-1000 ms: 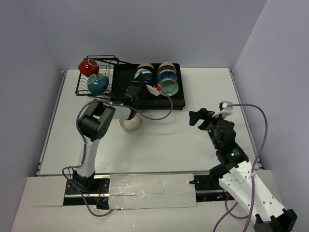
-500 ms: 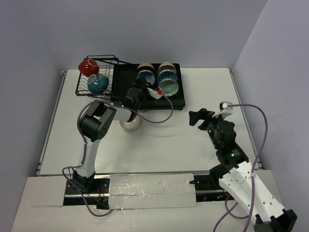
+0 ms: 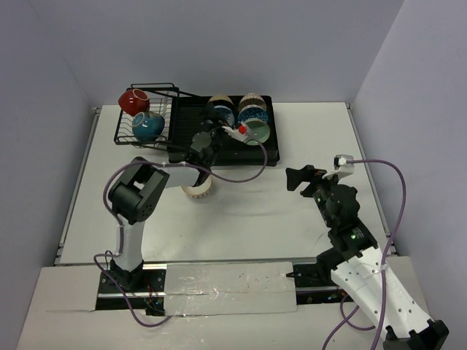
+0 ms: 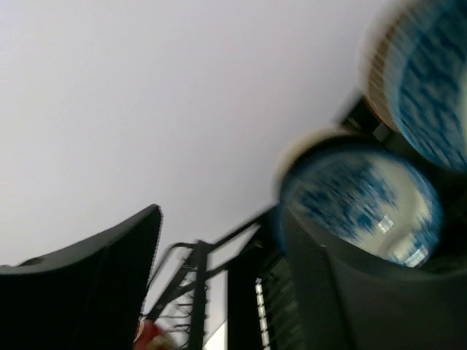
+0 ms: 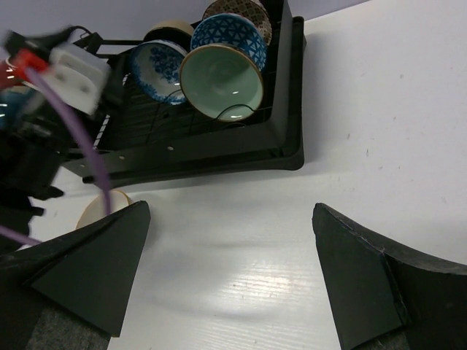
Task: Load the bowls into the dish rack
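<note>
The black dish rack [image 3: 266, 154] stands at the back, its wire basket [image 3: 125, 135] on the left holding a red bowl [image 3: 133, 100] and a blue bowl [image 3: 148, 126]. The tray holds two blue-patterned bowls [image 3: 221, 111] [image 3: 252, 111] and a green bowl [image 3: 256, 132]. My left gripper [image 3: 213, 122] is open and empty over the tray; in the blurred left wrist view [image 4: 219, 219] a patterned bowl [image 4: 357, 200] sits just past the right finger [image 4: 365, 292]. A cream bowl [image 3: 197, 189] sits on the table under the left arm. My right gripper [image 3: 295, 177] [image 5: 230, 211] is open and empty above the table.
The right wrist view shows the rack's front rim [image 5: 219, 157], the green bowl [image 5: 222, 80] and the cream bowl [image 5: 98, 208] by the left arm. Walls close the table at the back and both sides. A purple cable [image 3: 241, 175] loops beside the rack.
My left arm's elbow has dropped toward the near left while its gripper reached slightly farther over the tray. The right arm has barely moved.
</note>
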You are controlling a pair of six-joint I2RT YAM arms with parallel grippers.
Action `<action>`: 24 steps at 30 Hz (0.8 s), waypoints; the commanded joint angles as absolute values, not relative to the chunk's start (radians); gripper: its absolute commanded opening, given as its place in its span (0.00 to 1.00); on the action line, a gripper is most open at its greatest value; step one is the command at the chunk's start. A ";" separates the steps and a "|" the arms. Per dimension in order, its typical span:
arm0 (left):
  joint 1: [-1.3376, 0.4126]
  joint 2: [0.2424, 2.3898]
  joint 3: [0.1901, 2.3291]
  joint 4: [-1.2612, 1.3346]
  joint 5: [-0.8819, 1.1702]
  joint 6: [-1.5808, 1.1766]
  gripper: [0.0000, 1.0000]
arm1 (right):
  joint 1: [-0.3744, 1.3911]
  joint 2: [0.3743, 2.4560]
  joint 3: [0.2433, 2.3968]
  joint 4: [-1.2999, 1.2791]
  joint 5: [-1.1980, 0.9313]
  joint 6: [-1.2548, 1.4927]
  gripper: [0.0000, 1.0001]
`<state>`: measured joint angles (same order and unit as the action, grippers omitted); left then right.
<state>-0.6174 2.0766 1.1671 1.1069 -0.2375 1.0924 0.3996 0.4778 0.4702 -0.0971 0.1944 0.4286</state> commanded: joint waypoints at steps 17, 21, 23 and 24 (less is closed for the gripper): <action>-0.828 1.404 1.181 -0.232 -0.579 -0.430 0.99 | 0.402 0.436 0.468 -0.054 0.132 0.446 1.00; -0.828 1.342 1.103 -0.430 -0.535 -0.702 0.99 | 0.402 0.433 0.465 -0.063 0.115 0.451 1.00; -0.827 1.313 1.048 -0.491 -0.526 -0.837 0.99 | 0.400 0.430 0.460 -0.061 0.112 0.453 1.00; -0.822 1.305 1.026 -0.532 -0.520 -0.866 0.99 | 0.402 0.430 0.460 -0.061 0.112 0.453 1.00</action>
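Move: The white bowl on the table is the left hand's next thing: about 15 cm back from that hand, 8 cm to its left and some 18 cm below. Just ahead stands the blue-white bowl already in the rack, roughly 7 cm farther out and 9 cm lower; the green bowl is about 14 cm to the right, 3 cm ahead and 11 cm lower. From the right hand the white bowl lies about 11 cm ahead, 35 cm left and 20 cm below. The empty left hand backs away from the blue-white bowl towards the white bowl, about 20 cm back in all and slightly left, arching up some 12 cm and then sinking by as much over the rack's front. Its left side rolls down by some 60 degrees while the fingers tip from slightly upward to about 25 degrees below level, and they spread from partly to fully open. No touch on any bowl can be seen. ##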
